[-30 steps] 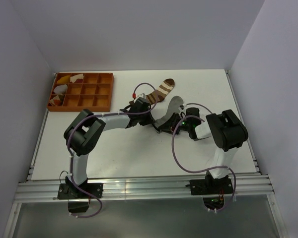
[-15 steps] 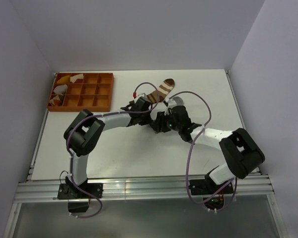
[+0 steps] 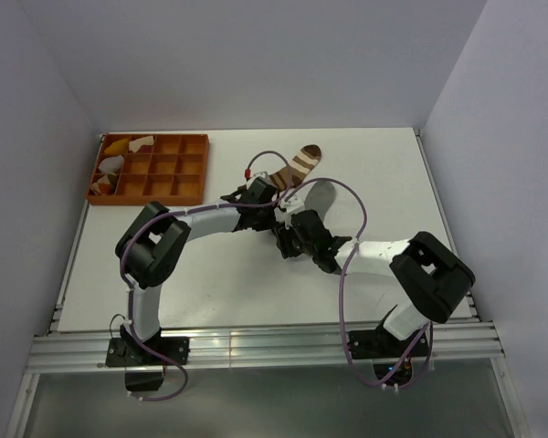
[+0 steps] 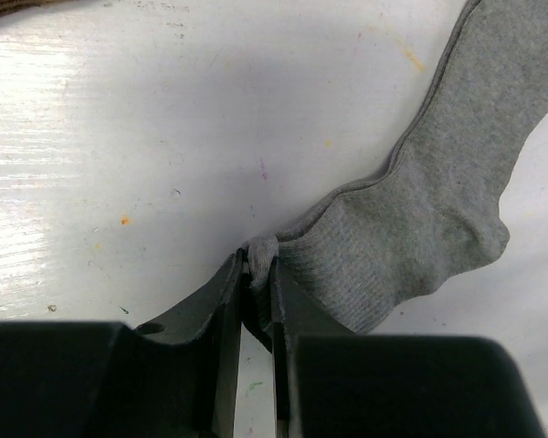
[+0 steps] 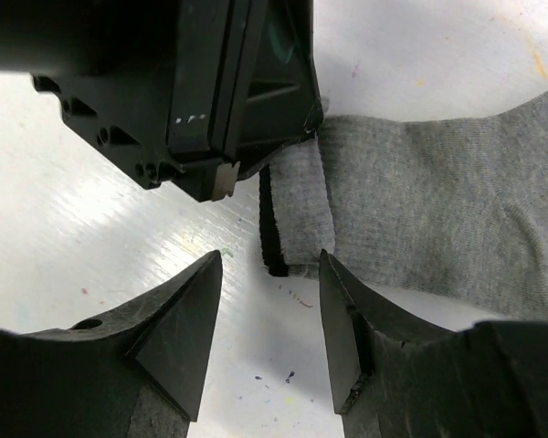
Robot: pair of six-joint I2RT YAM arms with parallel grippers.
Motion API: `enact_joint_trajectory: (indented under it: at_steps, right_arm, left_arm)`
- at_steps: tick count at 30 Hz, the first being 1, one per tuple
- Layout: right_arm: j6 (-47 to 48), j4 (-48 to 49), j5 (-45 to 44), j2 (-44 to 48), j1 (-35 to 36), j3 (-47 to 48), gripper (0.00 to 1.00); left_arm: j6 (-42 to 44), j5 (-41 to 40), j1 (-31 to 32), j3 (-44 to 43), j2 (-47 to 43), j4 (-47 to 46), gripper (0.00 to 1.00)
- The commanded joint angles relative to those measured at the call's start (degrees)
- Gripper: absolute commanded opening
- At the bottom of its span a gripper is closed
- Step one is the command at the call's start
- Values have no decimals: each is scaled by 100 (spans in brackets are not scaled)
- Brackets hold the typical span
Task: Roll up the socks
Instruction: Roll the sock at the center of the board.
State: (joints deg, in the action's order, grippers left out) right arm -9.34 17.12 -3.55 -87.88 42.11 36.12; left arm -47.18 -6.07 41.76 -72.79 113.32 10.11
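The grey sock [image 3: 321, 193] lies mid-table, its foot stretching up and to the right [image 4: 438, 201]. My left gripper [image 4: 258, 263] is shut on the edge of its cuff, with a small fold of fabric bunched between the tips. My right gripper [image 5: 269, 260] stands open just in front of the dark-striped cuff [image 5: 272, 228], one finger on each side of the cuff's end, with nothing gripped. In the right wrist view the left gripper [image 5: 210, 91] sits right above the cuff. The brown sock with white stripes [image 3: 300, 164] lies flat farther back. From above, both grippers meet near the cuff, the left one nearer.
An orange compartment tray [image 3: 164, 173] stands at the back left, holding yellow and white cloth pieces [image 3: 119, 155] in its left cells. Purple cables loop over both arms. The right forearm [image 3: 374, 251] lies low across the table's middle right.
The right arm has turned near the cuff, and its gripper has opened. The left gripper has kept its hold and place.
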Motion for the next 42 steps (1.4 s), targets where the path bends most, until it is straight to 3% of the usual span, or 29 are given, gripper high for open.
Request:
enact_joint_trajectory:
  at_steps: [1, 9, 26, 32, 37, 42]
  right_arm:
    - [389, 256, -488, -133, 174, 299, 54]
    - [556, 458, -1147, -72, 447, 203, 54]
    - [723, 327, -1112, -739, 790, 545, 51]
    - [583, 230, -1534, -942, 1001, 607, 44]
    - [443, 125, -1780, -1091, 1115, 651, 29]
    - [197, 63, -1535, -1074, 1238, 607, 30]
  left_arm:
    - [279, -106, 8, -42, -29, 598, 0]
    - [306, -97, 8, -59, -29, 641, 0]
    - [271, -18, 8, -60, -38, 641, 0]
    - [218, 26, 8, -59, -29, 668, 0]
    - [121, 62, -1, -77, 6, 685, 0]
    - [-10, 105, -36, -33, 41, 650, 1]
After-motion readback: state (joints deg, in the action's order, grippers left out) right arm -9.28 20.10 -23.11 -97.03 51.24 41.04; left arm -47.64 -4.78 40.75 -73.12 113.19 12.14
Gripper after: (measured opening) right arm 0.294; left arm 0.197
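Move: My right hand is going for the near end of the grey sock's rolled cuff, about 1 cm ahead, 2 cm to its left and 2 cm below its open fingers. The grey toe lies some 15 cm ahead and 9 cm right of my right hand, and the striped sock about 20 cm ahead and 2 cm left of it. My left hand already grips the cuff's far end; the near end is roughly 3 cm back, 1 cm right and 1 cm below it. I ease my right hand about 2 cm left, a little forward and just over 1 cm down onto the near end of the cuff, rolling the wrist some 10 degrees so its left side drops. Then I close those fingers to about half their gap and pinch the rolled cloth right beside my left fingertips. My left hand keeps its shut grip, all but still. ##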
